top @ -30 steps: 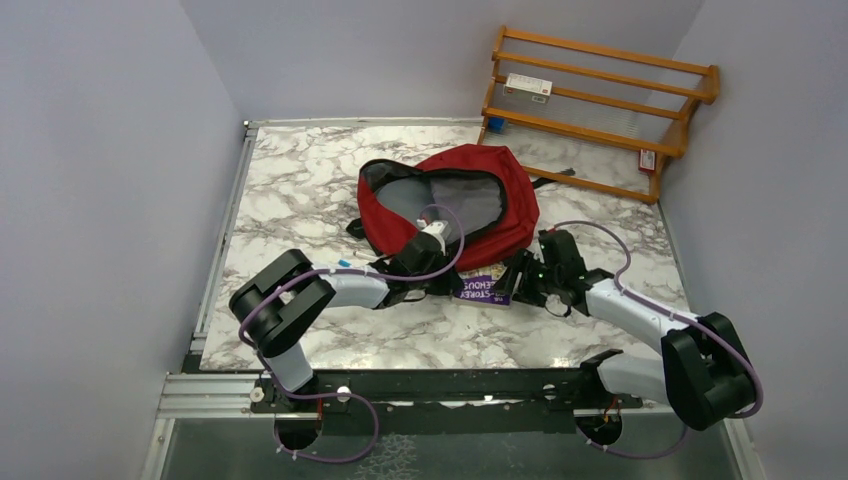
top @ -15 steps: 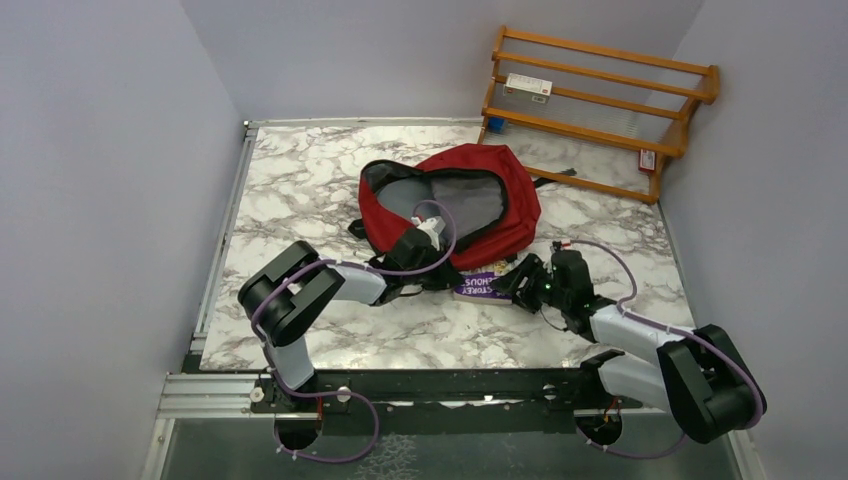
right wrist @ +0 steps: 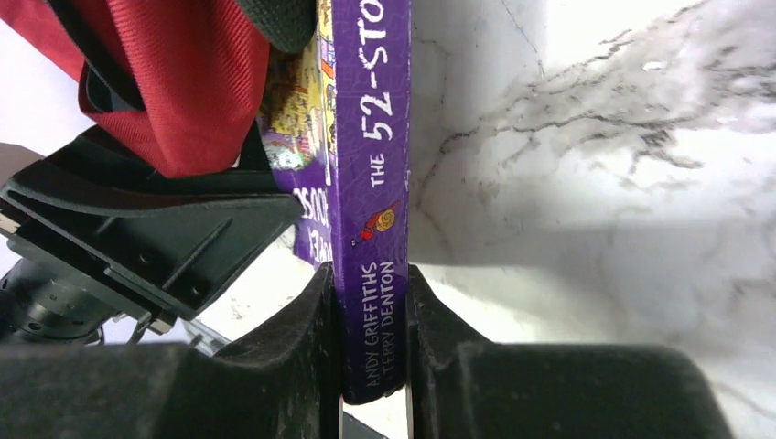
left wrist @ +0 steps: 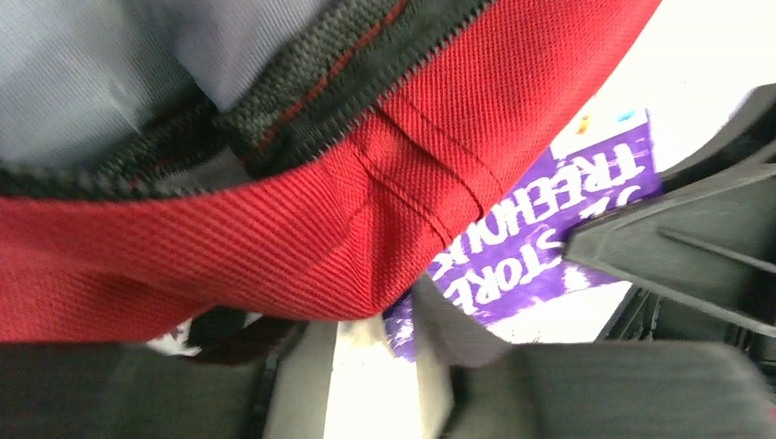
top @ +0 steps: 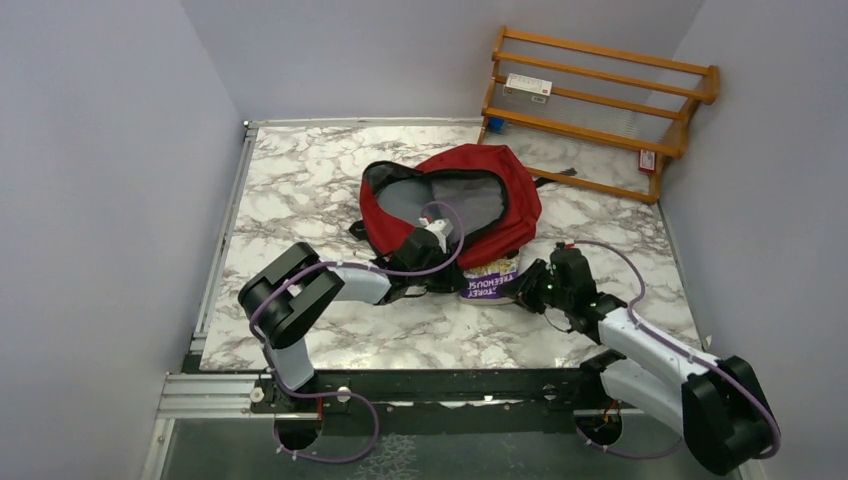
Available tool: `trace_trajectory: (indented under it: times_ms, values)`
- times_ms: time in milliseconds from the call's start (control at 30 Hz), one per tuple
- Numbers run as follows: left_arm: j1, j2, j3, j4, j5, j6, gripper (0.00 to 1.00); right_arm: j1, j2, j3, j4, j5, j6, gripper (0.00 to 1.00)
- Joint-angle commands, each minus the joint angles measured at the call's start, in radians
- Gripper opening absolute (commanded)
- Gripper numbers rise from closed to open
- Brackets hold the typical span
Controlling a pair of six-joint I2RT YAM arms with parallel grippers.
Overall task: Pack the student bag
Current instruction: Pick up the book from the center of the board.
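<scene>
The student bag [top: 470, 195], dark red with grey lining, lies open in the middle of the marble table [top: 300, 180]. A purple book [top: 490, 283] lies at its near lip, one end under the red fabric. My right gripper [top: 515, 285] is shut on the book. The right wrist view shows the book's spine [right wrist: 371, 137] pinched between both fingers of my right gripper [right wrist: 371, 311], with the bag's hem [right wrist: 174, 82] draped over its far end. My left gripper [top: 432, 280] is at the bag's near lip. Its jaws [left wrist: 366, 315] stand apart, the red hem [left wrist: 229, 247] at their tips and the book [left wrist: 540, 238] beside them.
A wooden rack [top: 600, 110] leans in the back right corner with a white box [top: 527, 88] on a slat. A metal rail [top: 225, 230] runs down the table's left edge. Walls close in on the left, back and right.
My right gripper has closed on the book and tipped it up a little, at the bag's near lip. The left gripper shifted slightly closer to the bag's lip.
</scene>
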Motion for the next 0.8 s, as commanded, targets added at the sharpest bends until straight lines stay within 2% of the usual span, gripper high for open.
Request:
trace_trajectory:
  times_ms: [0, 67, 200, 433, 533, 633, 767]
  values:
    - [-0.01, -0.019, 0.021, -0.358, -0.147, 0.098, 0.43, -0.001, -0.12, 0.15, -0.416, 0.255, -0.115, 0.01]
    - [-0.01, -0.038, 0.064, -0.39, -0.174, 0.112, 0.52, -0.002, -0.153, 0.223, -0.55, 0.34, -0.14, 0.0]
    - [-0.007, -0.063, 0.122, -0.443, -0.208, 0.143, 0.58, -0.002, -0.193, 0.359, -0.753, 0.48, -0.177, 0.01]
    - [0.001, -0.134, 0.158, -0.471, -0.224, 0.188, 0.66, -0.002, -0.252, 0.547, -0.935, 0.591, -0.185, 0.0]
    - [0.011, -0.173, 0.174, -0.473, -0.216, 0.212, 0.68, -0.002, -0.278, 0.62, -0.931, 0.594, -0.205, 0.01]
    - [0.027, -0.23, 0.205, -0.485, -0.201, 0.251, 0.7, -0.002, -0.301, 0.677, -0.865, 0.543, -0.293, 0.0]
    - [0.073, -0.348, 0.232, -0.483, -0.165, 0.334, 0.75, -0.002, -0.314, 0.7, -0.682, 0.352, -0.513, 0.01]
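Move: The treehouse book is already pinched by its right edge in the right hand, its middle about 6 cm ahead and 6 cm left of that hand, about level in height. From the right hand, the red bag, its near rim over the book's far part, is centred some 20 cm ahead and 15 cm left; the wooden rack's near rail is about 25 cm ahead and 20 cm right. The book's middle lies roughly 5 cm ahead and 7 cm right of the left hand. Still pinching the book by its spine edge, the right hand draws it out from under the bag's rim, sweeping right and up together, then climbing almost straight up: about 17 cm up and 10 cm right in all, rolling its left side down some 30 degrees with a slight clockwise turn. The left hand frees the book's other edge, opens wide, shifts about 5 cm left and finally rises as much towards the bag. ##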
